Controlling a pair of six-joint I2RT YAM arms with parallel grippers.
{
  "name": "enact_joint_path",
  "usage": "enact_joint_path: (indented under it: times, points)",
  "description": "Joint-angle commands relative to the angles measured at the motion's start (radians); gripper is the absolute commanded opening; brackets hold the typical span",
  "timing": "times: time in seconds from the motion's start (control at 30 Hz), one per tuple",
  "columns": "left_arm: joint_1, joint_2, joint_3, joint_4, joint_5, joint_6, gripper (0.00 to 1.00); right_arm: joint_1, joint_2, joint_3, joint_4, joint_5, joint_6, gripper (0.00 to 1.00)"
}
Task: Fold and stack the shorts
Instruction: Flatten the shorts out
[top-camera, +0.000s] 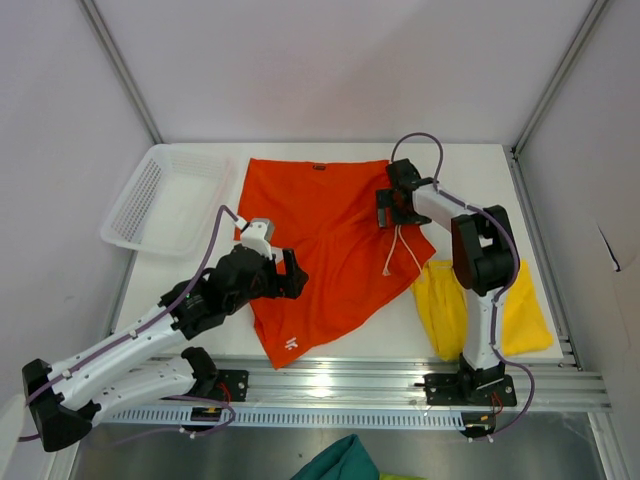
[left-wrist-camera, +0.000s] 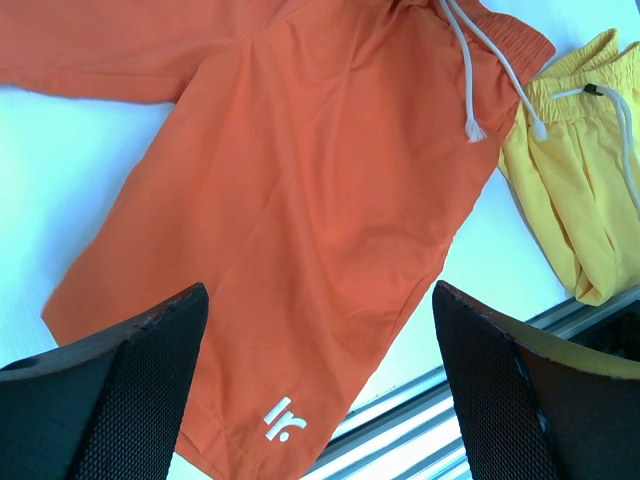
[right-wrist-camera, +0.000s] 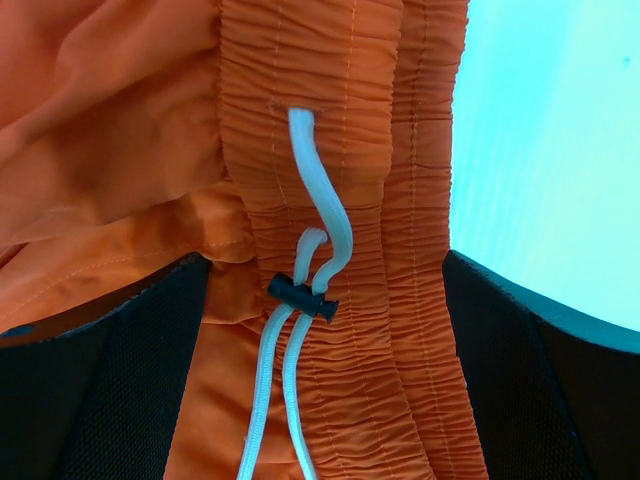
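The orange-red shorts (top-camera: 320, 250) lie spread on the white table, with a dark label at the far edge and a white logo on the near leg hem (left-wrist-camera: 282, 420). Their gathered waistband (right-wrist-camera: 350, 150) carries a white drawstring with a black toggle (right-wrist-camera: 303, 297). My right gripper (top-camera: 393, 210) hovers open over that waistband, its fingers either side of the toggle (right-wrist-camera: 325, 290). My left gripper (top-camera: 292, 272) stands open above the near leg (left-wrist-camera: 318, 330), holding nothing. The yellow shorts (top-camera: 525, 310) lie crumpled at the right, partly hidden behind the right arm, and show in the left wrist view (left-wrist-camera: 585, 200).
A white slatted basket (top-camera: 165, 200) sits at the far left of the table. An aluminium rail (top-camera: 350, 385) runs along the near edge. A teal-green cloth (top-camera: 335, 465) lies below the rail, off the table.
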Motion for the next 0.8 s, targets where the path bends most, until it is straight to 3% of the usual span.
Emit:
enact_joint_path:
  times: [0.0,0.13,0.3,0.57,0.7,0.77]
  points:
    - [-0.006,0.000,-0.001,0.005,0.012,0.009,0.94,-0.034,0.045,-0.024,0.021,-0.052,-0.020,1.00]
    - [-0.006,0.010,0.011,0.000,0.016,0.012,0.94,-0.066,0.067,0.007,-0.005,-0.152,-0.034,0.97]
    - [-0.006,0.021,0.018,-0.003,0.017,0.012,0.94,-0.079,0.110,0.067,-0.059,-0.171,-0.050,0.98]
    - [-0.006,0.016,0.013,-0.006,0.017,0.010,0.94,-0.068,0.140,0.110,-0.089,-0.166,-0.063,0.75]
    - [-0.006,0.012,0.013,-0.006,0.014,0.010,0.94,-0.056,0.137,0.104,-0.085,-0.206,-0.064,0.49]
    - [-0.006,0.012,0.014,-0.006,0.016,0.009,0.94,-0.045,0.131,0.102,-0.085,-0.191,-0.061,0.52]
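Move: The orange shorts' waistband at its drawstring lies right below the right hand's open fingers, about 2 cm ahead and 2 cm down. The drawstring's loose ends are some 15 cm back and 3 cm left of that hand; the folded yellow shorts lie roughly 25 cm back and 16 cm right. From the idle left hand the waistband is some 27 cm ahead, 20 cm right and 18 cm below. The right hand slides the orange waistband about 2 cm forward, then half closes its wide-open fingers around it. ##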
